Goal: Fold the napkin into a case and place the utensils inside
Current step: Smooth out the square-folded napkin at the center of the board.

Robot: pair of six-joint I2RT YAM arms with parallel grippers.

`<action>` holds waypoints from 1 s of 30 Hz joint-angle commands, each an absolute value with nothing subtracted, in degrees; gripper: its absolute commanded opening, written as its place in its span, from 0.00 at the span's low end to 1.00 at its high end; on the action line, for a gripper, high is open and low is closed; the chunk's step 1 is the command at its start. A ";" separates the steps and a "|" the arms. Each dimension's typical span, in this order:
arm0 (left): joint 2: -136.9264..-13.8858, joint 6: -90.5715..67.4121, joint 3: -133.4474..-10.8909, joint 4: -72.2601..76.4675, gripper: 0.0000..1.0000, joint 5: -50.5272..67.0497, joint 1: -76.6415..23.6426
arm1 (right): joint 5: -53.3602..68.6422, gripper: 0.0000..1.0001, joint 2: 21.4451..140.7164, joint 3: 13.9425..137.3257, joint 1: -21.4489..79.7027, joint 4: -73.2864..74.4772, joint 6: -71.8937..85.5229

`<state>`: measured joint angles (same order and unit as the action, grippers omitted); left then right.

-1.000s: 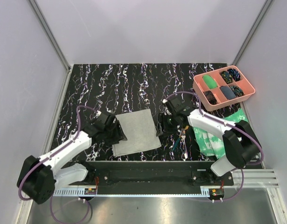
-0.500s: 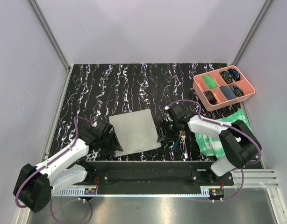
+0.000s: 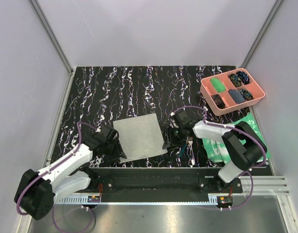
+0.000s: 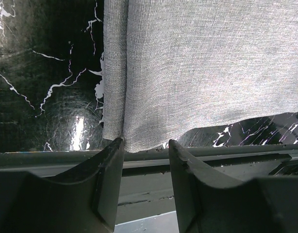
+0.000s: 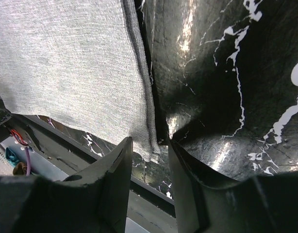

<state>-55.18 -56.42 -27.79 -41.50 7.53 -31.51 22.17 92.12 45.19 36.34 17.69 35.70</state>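
Observation:
The grey napkin [image 3: 139,137] lies flat near the table's front edge, and no folded case shows. My left gripper [image 3: 116,151] sits at its near-left corner. In the left wrist view the fingertips stand apart just below the napkin [image 4: 202,73] hem, with the left gripper [image 4: 145,143] open and nothing clamped. My right gripper [image 3: 169,141] is at the near-right corner. In the right wrist view the right gripper [image 5: 150,141] is open, and the napkin [image 5: 66,63] corner hangs between its tips. The utensils [image 3: 190,146] lie just right of the right gripper.
A pink compartmented tray [image 3: 254,97] holding small items stands at the back right. A green-and-white mottled sheet [image 3: 218,145] lies under the right arm. The table's dark front rail [image 3: 154,171] runs close in front of both grippers.
My left gripper has drawn back off the napkin's left side to its near-left corner. The napkin now lies wider and flatter. The right gripper has shifted slightly toward the near-right corner. Both jaws have narrowed.

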 commanded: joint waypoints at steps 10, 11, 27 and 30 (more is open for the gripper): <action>-52.83 -57.66 -26.54 -40.52 0.39 7.91 -31.46 | 24.34 0.31 91.93 43.68 36.47 15.38 36.04; -52.74 -57.48 -26.63 -40.43 0.38 7.65 -31.46 | 24.35 0.30 91.85 43.51 36.47 15.29 36.04; -48.96 -55.81 -30.05 -41.92 0.00 5.98 -31.38 | 24.43 0.00 88.33 45.88 36.47 19.16 35.60; -48.61 -54.76 -31.55 -44.47 0.00 4.05 -31.29 | 24.61 0.00 86.58 46.76 36.47 20.56 35.59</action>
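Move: The folded napkin's near-left corner is right at the left fingertips, about 1 cm below and 1 cm left; the napkin's middle lies some 9 cm ahead and 8 cm right. The near-right corner sits about 1 cm below the right fingertips and 1 cm back. From that hand the teal knife is about 7 cm right and level, and the fork 11 cm right and level. Both hands sink and draw back under 1 cm, pinching the napkin's near corners; left then rises about 2 cm. ##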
